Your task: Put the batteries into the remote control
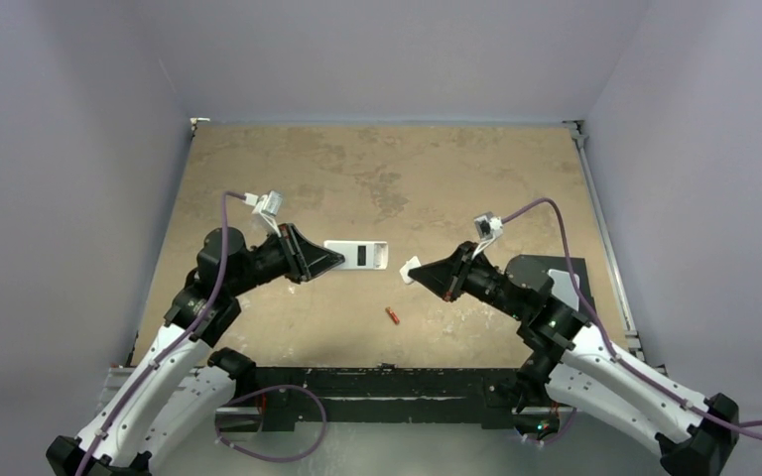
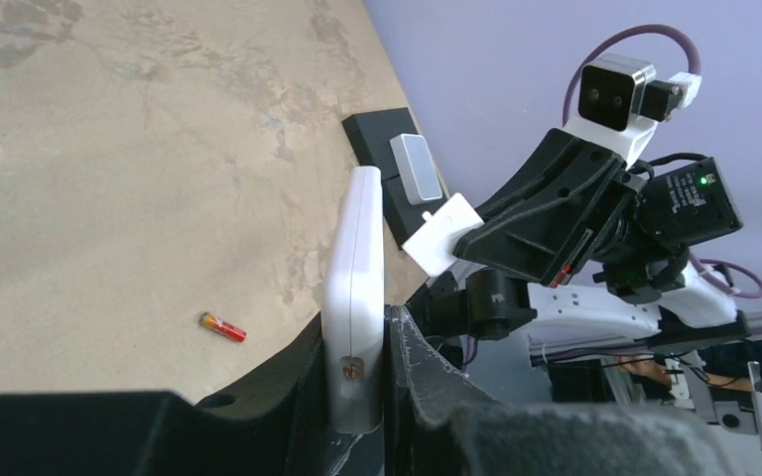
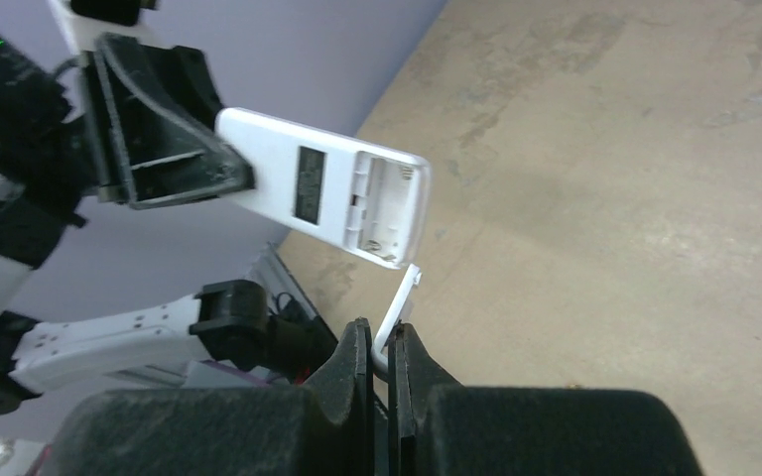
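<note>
The remote control (image 1: pixel 357 255) is held above the table with its white back up, one end clamped in my left gripper (image 1: pixel 332 260), which is shut on it. In the right wrist view the remote control (image 3: pixel 322 183) shows an open battery bay at its free end. In the left wrist view the remote control (image 2: pixel 354 288) stands edge-on between the jaws of the left gripper (image 2: pixel 357 347). My right gripper (image 1: pixel 419 273) is shut on a small white square plastic piece (image 3: pixel 402 302), just off the remote's free end. One red battery (image 1: pixel 393 316) lies on the table in front of both grippers.
A black pad (image 1: pixel 546 273) with a pale grey block (image 2: pixel 416 168) on it sits at the table's right edge, under the right arm. Purple walls close in the table on three sides.
</note>
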You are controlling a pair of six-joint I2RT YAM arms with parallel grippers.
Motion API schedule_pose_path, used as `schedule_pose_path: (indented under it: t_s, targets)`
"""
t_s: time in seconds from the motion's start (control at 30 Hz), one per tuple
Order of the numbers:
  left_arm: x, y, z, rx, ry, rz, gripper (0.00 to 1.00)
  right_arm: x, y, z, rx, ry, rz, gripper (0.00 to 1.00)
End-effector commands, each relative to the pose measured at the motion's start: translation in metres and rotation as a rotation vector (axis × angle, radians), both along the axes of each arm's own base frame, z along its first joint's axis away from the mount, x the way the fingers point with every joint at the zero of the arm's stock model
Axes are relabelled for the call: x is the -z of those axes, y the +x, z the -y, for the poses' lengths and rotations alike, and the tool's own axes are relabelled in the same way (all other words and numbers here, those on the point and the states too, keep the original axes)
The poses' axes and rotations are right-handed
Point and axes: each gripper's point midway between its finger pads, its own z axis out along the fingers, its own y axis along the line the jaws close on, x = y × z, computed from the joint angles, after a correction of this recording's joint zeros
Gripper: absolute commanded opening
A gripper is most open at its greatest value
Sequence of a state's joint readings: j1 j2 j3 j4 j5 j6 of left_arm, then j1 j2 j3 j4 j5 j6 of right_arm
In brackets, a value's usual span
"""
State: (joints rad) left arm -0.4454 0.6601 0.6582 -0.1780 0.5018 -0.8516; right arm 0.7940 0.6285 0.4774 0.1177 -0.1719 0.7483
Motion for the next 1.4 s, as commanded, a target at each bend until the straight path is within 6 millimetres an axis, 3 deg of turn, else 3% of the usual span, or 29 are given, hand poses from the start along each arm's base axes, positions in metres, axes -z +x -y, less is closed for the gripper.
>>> schedule_pose_path:
  t_s: [0.0,0.53,0.9,1.37]
  targets:
    - [-0.014,0.005,-0.009,-0.041,0.051,0.076,0.00,0.005,0.021,0.001,0.072,-0.104,0.010,0.00]
    - [0.025,-0.005,-0.011,-0.005,0.118,0.010,0.00,0.065,0.071,-0.005,0.117,-0.228,-0.116,0.00]
    - [0.036,-0.017,-0.007,0.060,0.112,-0.016,0.00,0.098,0.100,-0.003,0.107,-0.280,-0.178,0.00]
    - [0.040,-0.026,-0.004,0.106,0.106,-0.032,0.00,0.137,0.122,-0.003,0.046,-0.279,-0.283,0.00]
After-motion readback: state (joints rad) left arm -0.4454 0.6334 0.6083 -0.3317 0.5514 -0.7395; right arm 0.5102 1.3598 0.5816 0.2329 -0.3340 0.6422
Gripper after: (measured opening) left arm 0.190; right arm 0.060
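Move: Holding the battery cover, the right hand is headed for bare table roughly 12 cm ahead, 1 cm to its right and 24 cm below. The loose battery lies about 5 cm ahead, 3 cm to its left and 25 cm below; the open remote's middle is 3 cm ahead, 11 cm to its left, about level in height. From the left hand, that bare table is some 10 cm ahead, 15 cm to the right and 26 cm below. Carrying the battery cover away from the opened remote, the right hand sinks about 16 cm towards the table and goes 11 cm forward, passing the battery on its far side, while its fingertips tip down nearly 30 degrees. The fingers keep their pinch. The left hand, still gripping the remote, lowers it some 5 cm and draws back slightly. ##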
